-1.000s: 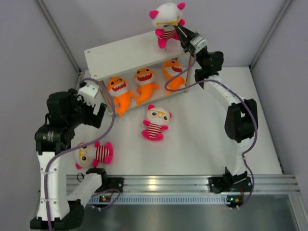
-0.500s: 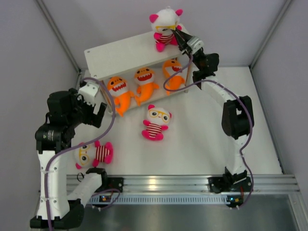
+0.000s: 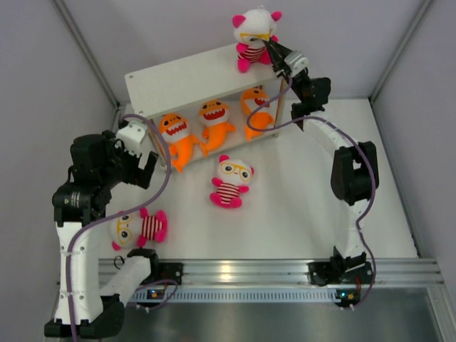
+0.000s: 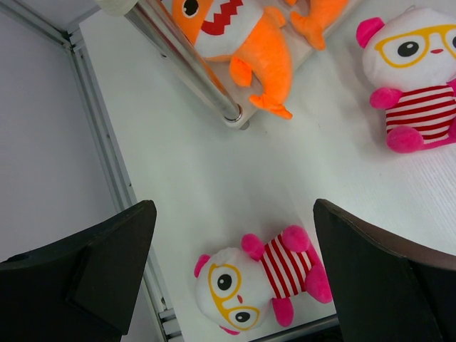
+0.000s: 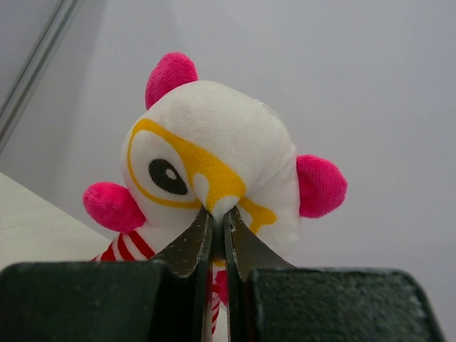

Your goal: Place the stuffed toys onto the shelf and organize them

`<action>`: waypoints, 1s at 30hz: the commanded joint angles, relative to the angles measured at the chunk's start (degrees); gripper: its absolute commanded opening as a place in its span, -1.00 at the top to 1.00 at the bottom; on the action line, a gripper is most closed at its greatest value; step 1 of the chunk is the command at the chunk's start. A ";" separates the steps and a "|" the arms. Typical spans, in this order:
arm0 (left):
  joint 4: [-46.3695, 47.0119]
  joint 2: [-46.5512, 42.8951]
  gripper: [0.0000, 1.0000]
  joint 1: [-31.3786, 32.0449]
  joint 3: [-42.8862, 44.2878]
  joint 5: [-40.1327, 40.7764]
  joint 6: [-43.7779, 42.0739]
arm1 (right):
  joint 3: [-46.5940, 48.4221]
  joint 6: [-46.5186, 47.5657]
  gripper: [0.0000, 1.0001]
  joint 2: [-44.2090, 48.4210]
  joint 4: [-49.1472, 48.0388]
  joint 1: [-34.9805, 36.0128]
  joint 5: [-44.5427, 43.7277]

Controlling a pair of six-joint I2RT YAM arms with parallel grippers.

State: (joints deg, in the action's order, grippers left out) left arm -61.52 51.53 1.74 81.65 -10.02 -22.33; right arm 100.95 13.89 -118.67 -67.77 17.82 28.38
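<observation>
My right gripper (image 3: 271, 47) is shut on a white-headed doll (image 3: 254, 39), pinching its face (image 5: 214, 171), and holds it upright at the right end of the shelf's top board (image 3: 189, 78). Three orange sharks (image 3: 214, 122) sit side by side on the lower tier. A second doll (image 3: 231, 181) lies on the table in front of the shelf. A third doll (image 3: 139, 228) lies at the near left; in the left wrist view it (image 4: 260, 288) lies below and between the fingers. My left gripper (image 3: 142, 160) is open and empty above it.
Grey walls enclose the white table on the left, back and right. A metal rail (image 3: 271, 271) runs along the near edge. The shelf's front-left metal post (image 4: 189, 68) stands close to my left gripper.
My right gripper has carried the doll a little right and back over the shelf's top board. The left arm has not moved.
</observation>
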 commanded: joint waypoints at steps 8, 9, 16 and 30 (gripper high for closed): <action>1.31 0.06 -0.97 0.11 1.24 -0.09 1.23 | 2.06 -0.09 0.88 0.90 1.32 -0.60 1.86; 1.40 0.06 -0.97 0.11 1.15 -0.17 1.06 | 1.97 -0.53 0.74 0.90 1.32 -0.68 1.33; 1.31 0.06 -0.97 0.11 1.06 -0.44 1.32 | 2.06 -1.15 0.01 1.08 1.50 -0.60 -0.78; 1.40 -0.29 -0.97 0.11 0.62 -0.35 0.88 | 1.36 -1.41 -0.20 2.30 0.88 -0.69 -1.14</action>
State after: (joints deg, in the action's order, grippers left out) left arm -61.52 51.66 1.74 81.65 -10.04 -22.35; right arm 100.95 13.34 -118.67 -66.39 17.34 27.00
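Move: My right hand has the striped panda pinched by the face, its middle about 3 cm left, 2 cm ahead and 1 cm below, with its feet down on the right end of the top shelf. The middle of that board is some 17 cm left, 7 cm back and 10 cm lower. The nearest orange shark sits on the lower shelf, roughly 3 cm left, 2 cm back and 36 cm down. From my left hand the panda is about 31 cm ahead, 29 cm right and 14 cm higher. I let go of the panda: after holding almost still, my right fingers spread from shut to a bit over half open, freeing the pinched face. While they open, my hand only eases about 1 cm forward and slightly right, hardly turning, and stays right in front of the toy. ##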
